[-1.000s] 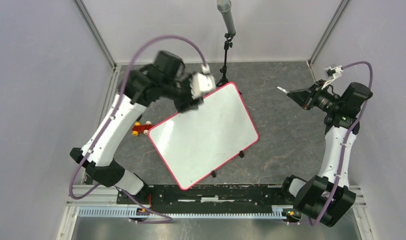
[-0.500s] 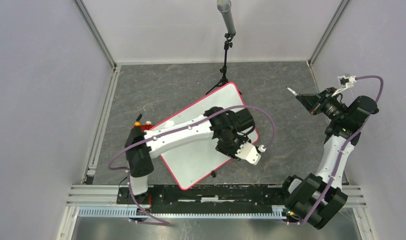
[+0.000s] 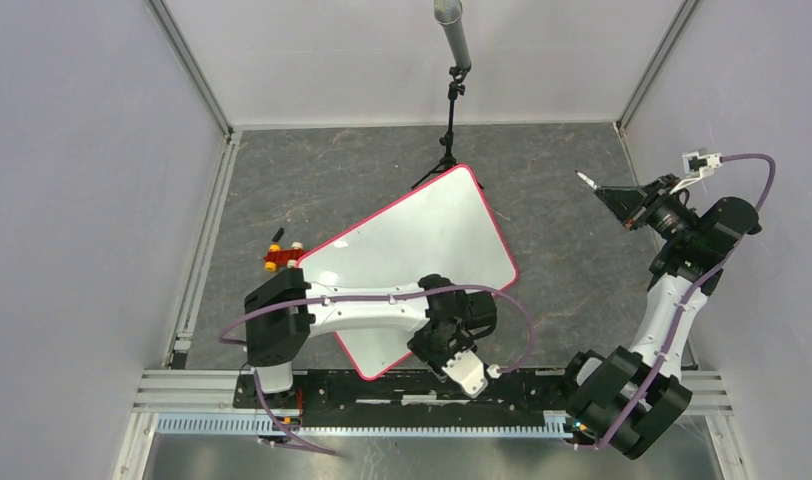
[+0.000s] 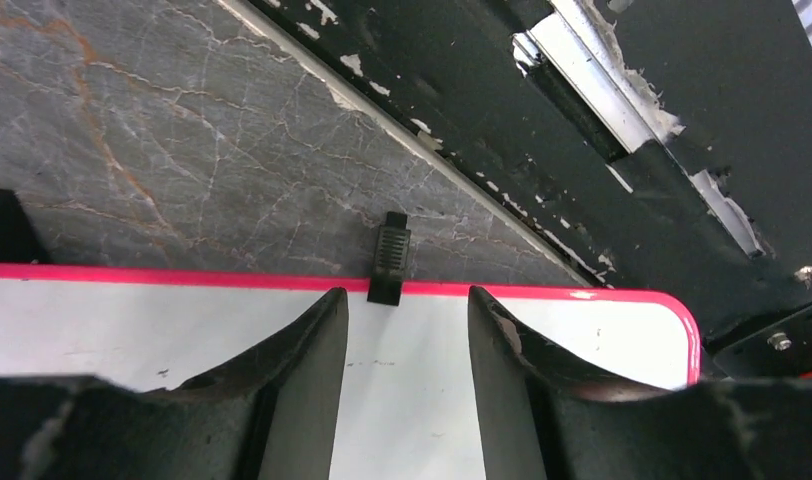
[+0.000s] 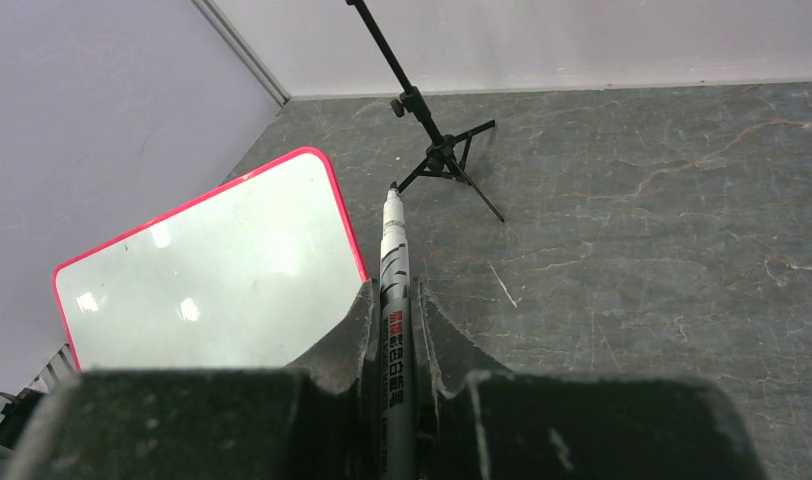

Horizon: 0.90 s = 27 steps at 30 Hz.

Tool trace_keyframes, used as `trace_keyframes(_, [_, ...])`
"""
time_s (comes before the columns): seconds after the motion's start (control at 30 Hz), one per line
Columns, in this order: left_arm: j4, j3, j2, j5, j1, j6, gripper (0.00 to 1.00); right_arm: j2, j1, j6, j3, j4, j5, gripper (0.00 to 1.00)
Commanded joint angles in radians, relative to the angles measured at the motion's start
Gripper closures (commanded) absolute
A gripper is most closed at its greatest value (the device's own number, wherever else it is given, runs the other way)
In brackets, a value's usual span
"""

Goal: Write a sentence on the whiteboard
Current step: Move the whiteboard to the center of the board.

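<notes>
The whiteboard lies tilted on the grey floor, white with a pink-red rim. The sentence does not show: the visible face is blank apart from faint specks. My left gripper hovers over the board's near edge, open, nothing between its fingers. A black clip sits on the rim just ahead of them. Far right, my right gripper is shut on a grey marker, held in the air with its tip pointing past the board toward the far wall.
A small red toy car sits by the board's left corner. A black microphone stand rises just behind the board's far corner. The black base rail runs along the near edge, right under my left wrist. Walls close in on both sides.
My left arm swung from the board's far left corner across it to its near edge, jaws slightly narrower. The right arm drifted a little to the right with the marker.
</notes>
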Motion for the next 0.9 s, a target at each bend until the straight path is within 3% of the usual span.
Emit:
trace_keyframes(0.0, [0.124,-0.058,-0.049,-0.022,-0.02,-0.055,0.46,-0.031,0.001,0.009,-0.001,0.047,-0.028,1.0])
trace_keyframes(0.3, [0.192,-0.098,-0.01,-0.071,-0.026,-0.053,0.45,-0.034,0.016,0.012,-0.007,0.046,-0.022,1.0])
trace_keyframes(0.6, [0.205,-0.161,0.015,-0.095,-0.028,-0.036,0.54,-0.028,0.022,0.012,-0.008,0.048,-0.022,1.0])
trace_keyframes(0.87, [0.23,-0.168,0.036,-0.118,-0.031,-0.031,0.8,-0.029,0.023,0.014,-0.011,0.053,-0.022,1.0])
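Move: The black clip on the whiteboard's near edge, the one closer to the near corner, sits almost straight below the open left fingers, about 5 cm down and 1 cm ahead. A second clip on that edge lies roughly 11 cm to the right of it and 8 cm farther out. The whiteboard's middle is some 17 cm ahead and 3 cm left. From the right hand, the first clip is about 21 cm back, 33 cm left and 28 cm below. The left fingers come down astride the black clip on the whiteboard's edge and close on its two sides, from about half open to a quarter, most of it late. The hand sinks some 4.5 cm almost straight down, its fingertips tilting about 5 degrees outward. ##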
